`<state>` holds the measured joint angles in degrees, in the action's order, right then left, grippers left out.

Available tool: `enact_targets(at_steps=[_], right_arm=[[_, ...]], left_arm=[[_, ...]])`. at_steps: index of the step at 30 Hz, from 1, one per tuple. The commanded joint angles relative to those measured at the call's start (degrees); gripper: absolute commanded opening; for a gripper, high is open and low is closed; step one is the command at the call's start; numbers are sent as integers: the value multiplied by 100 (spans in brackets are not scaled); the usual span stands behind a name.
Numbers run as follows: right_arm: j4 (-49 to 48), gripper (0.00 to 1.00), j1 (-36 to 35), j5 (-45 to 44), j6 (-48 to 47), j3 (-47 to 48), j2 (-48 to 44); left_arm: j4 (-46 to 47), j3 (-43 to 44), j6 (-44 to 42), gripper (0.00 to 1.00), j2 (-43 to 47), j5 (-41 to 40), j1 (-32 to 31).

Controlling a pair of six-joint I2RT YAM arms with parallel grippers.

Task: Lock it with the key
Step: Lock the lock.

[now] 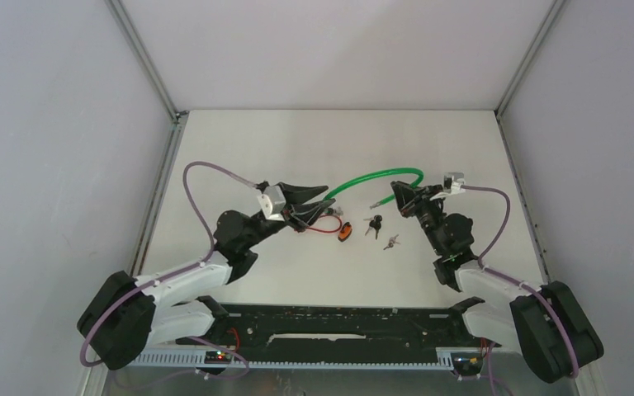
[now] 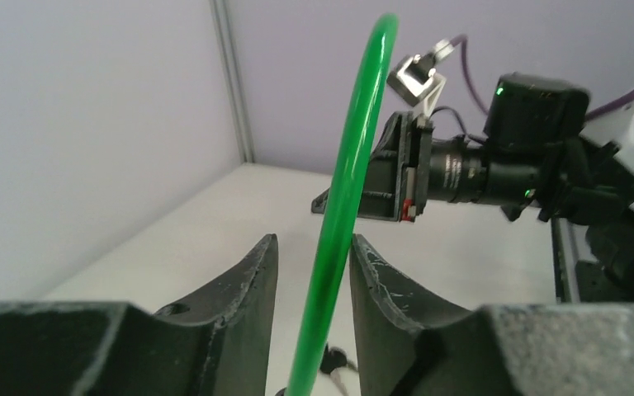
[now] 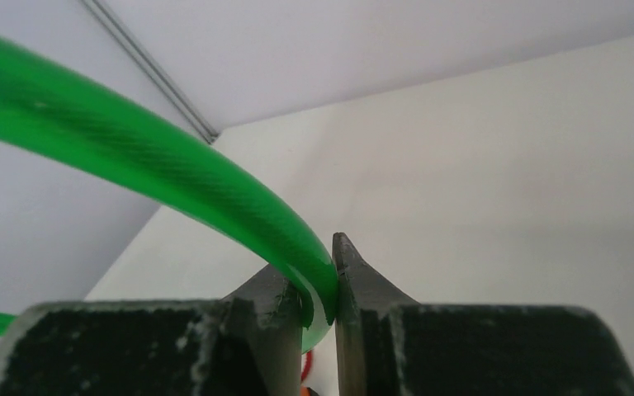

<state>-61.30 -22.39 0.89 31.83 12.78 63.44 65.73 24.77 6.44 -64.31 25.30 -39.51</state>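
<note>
A green cable (image 1: 376,175) arcs above the table between my two grippers. My right gripper (image 1: 398,191) is shut on one end of it, and in the right wrist view the cable (image 3: 173,177) is pinched between the fingers of the right gripper (image 3: 319,280). My left gripper (image 1: 320,198) is open around the other stretch. There the cable (image 2: 347,190) runs between the fingers of the left gripper (image 2: 312,252), leaning on the right one with a gap to the left one. The orange lock body (image 1: 346,232) lies on the table. Two dark keys (image 1: 374,223) (image 1: 391,242) lie beside it.
A red wire loop (image 1: 324,228) lies by the lock body, under the left gripper. A metal cable tip (image 1: 377,202) hangs near the right gripper. Grey walls with metal rails (image 1: 158,177) enclose the white table (image 1: 297,140) on three sides.
</note>
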Motion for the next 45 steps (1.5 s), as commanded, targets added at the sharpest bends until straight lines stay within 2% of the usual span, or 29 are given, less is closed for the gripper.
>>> enact_targets(at_steps=[1,8,16,19,21,22,31,36,40,45], right_arm=[[138,0,-125,-565,-335,-12,-10],[300,0,-185,-726,-332,23,-130],[1175,0,-163,-1420,282,252,-143],[1363,0,-116,-1649,476,258,-171],[1504,0,-87,-1721,595,276,-173],[1521,0,-55,-1714,642,278,-174],[1393,0,13,-1423,787,278,-74],[1359,0,24,-1366,771,269,-79],[1323,0,28,-1315,787,269,-47],[1225,0,36,-1207,871,267,30]], left_arm=[[-1375,335,-631,42,275,-383,44],[-1793,565,-920,46,85,-471,48],[-1722,652,-829,50,-292,-386,16],[-1705,702,-792,55,-470,-432,-7],[-1692,713,-778,68,-579,-459,-15],[-1695,721,-771,69,-630,-505,-21],[-1605,956,-787,70,-1387,-1361,-15],[-1380,1220,-681,70,-1949,-1545,-11],[-1279,1325,-303,70,-2303,-1982,46],[-1282,1397,46,66,-2530,-1800,249]])
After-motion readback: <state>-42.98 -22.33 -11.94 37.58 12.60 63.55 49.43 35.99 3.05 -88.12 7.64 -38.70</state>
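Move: The left hand goes for the green cable's silver lock body, about 14 cm ahead, 2 cm right and 28 cm below. The orange padlock is 8 cm ahead, 5 cm right of this hand, the black keys 10 cm ahead, 13 cm right, both about 29 cm down. From the right hand, gripping the cable, the lock body is 5 cm ahead, 17 cm left, 18 cm below; the black keys are 1 cm ahead, 6 cm left, 19 cm below. The left hand opens, sinking some 14 cm and forward towards the lock body; right lowers gripped cable 8 cm. ##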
